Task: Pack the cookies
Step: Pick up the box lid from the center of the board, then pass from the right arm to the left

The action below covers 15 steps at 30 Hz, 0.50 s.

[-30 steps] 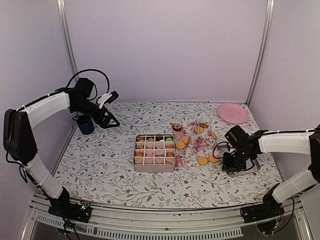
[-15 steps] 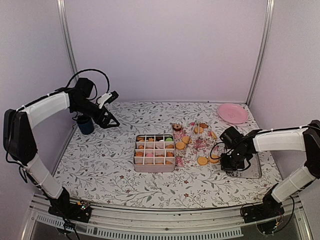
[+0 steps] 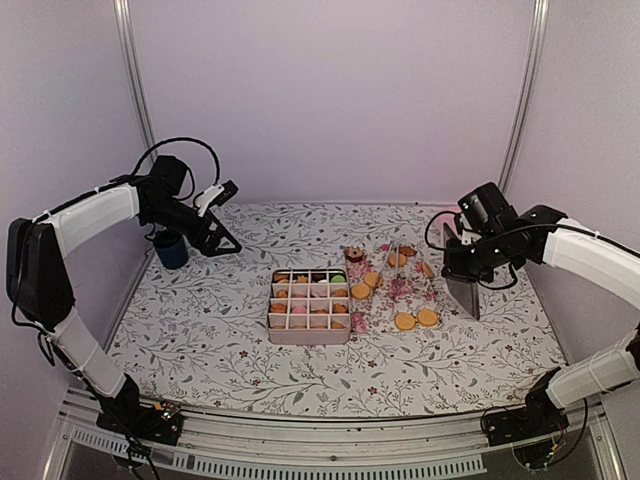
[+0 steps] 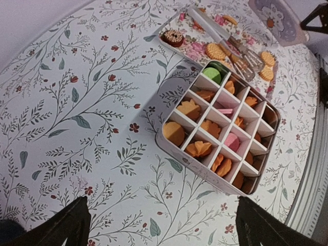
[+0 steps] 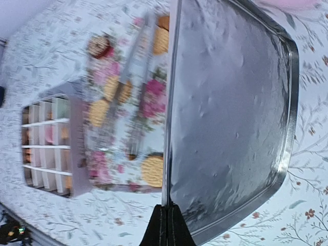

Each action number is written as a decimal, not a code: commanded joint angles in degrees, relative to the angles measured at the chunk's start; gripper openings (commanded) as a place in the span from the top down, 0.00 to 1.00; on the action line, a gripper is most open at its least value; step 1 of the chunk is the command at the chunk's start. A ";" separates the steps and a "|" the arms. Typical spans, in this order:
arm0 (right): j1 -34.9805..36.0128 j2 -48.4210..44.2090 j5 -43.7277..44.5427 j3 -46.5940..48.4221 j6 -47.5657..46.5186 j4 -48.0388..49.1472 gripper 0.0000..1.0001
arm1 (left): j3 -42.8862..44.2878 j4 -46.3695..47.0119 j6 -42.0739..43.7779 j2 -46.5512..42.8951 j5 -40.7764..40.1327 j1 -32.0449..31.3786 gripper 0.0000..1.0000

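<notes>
Several cookies (image 3: 309, 303) fill a pink divided box (image 3: 309, 336), mostly orange, some pink, one green (image 4: 211, 75). More orange cookies (image 3: 405, 321) lie loose on a floral tray (image 3: 385, 300) to its right, with a dark brown one (image 4: 172, 37) at the tray's far end. My right gripper (image 5: 167, 215) is shut on the edge of a silver metal lid (image 5: 230, 113), which hangs on edge above the table, right of the tray (image 3: 462, 290). My left gripper (image 3: 220, 215) hovers open and bare at the back left, far from the box (image 4: 205, 169).
A dark blue cup (image 3: 171, 249) stands at the back left, under the left arm. Metal tongs (image 4: 220, 33) lie across the floral tray. A strip of pink plate (image 5: 289, 4) shows past the lid. Purple walls and metal posts enclose the table.
My right gripper closed on the lid's edge where it lay flat at the right, then lifted it up and back, so that it tipped upright. The left arm has not moved.
</notes>
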 commanded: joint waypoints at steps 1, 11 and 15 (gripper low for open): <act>0.12 -0.74 -11.70 13.83 -3.40 3.52 1.00 | -0.38 0.50 -0.61 -0.98 5.01 -0.55 0.01; 0.19 6.50 -52.86 19.66 7.54 51.91 1.00 | -0.19 4.26 -5.94 -3.58 17.36 -0.57 0.01; 1.30 12.66 -61.19 18.74 20.17 80.39 1.00 | 0.03 8.04 -10.56 -4.44 22.34 -0.54 0.01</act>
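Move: Already pinched by one rim in the right fingers, the lid hangs beside them; the divided box stands about 30 cm to that hand's left, 5 cm nearer the base and 12 cm below. Between them the cookie board lies about 9 cm left and 2 cm ahead, 14 cm below, while the pink plate is some 25 cm ahead and 14 cm right, on the table. For the left hand the box is roughly 22 cm to the right, 8 cm back, 15 cm lower. Sweeping the lid fast up some 27 cm and about 17 cm left, above the cookie board, the right hand swings its fingers from pointing down to pointing left, a turn of roughly 70 degrees, keeping its pinch on the rim. The left hand, open and empty, rises about 4 cm and shifts 3 cm right as its fingertips tilt upward. ##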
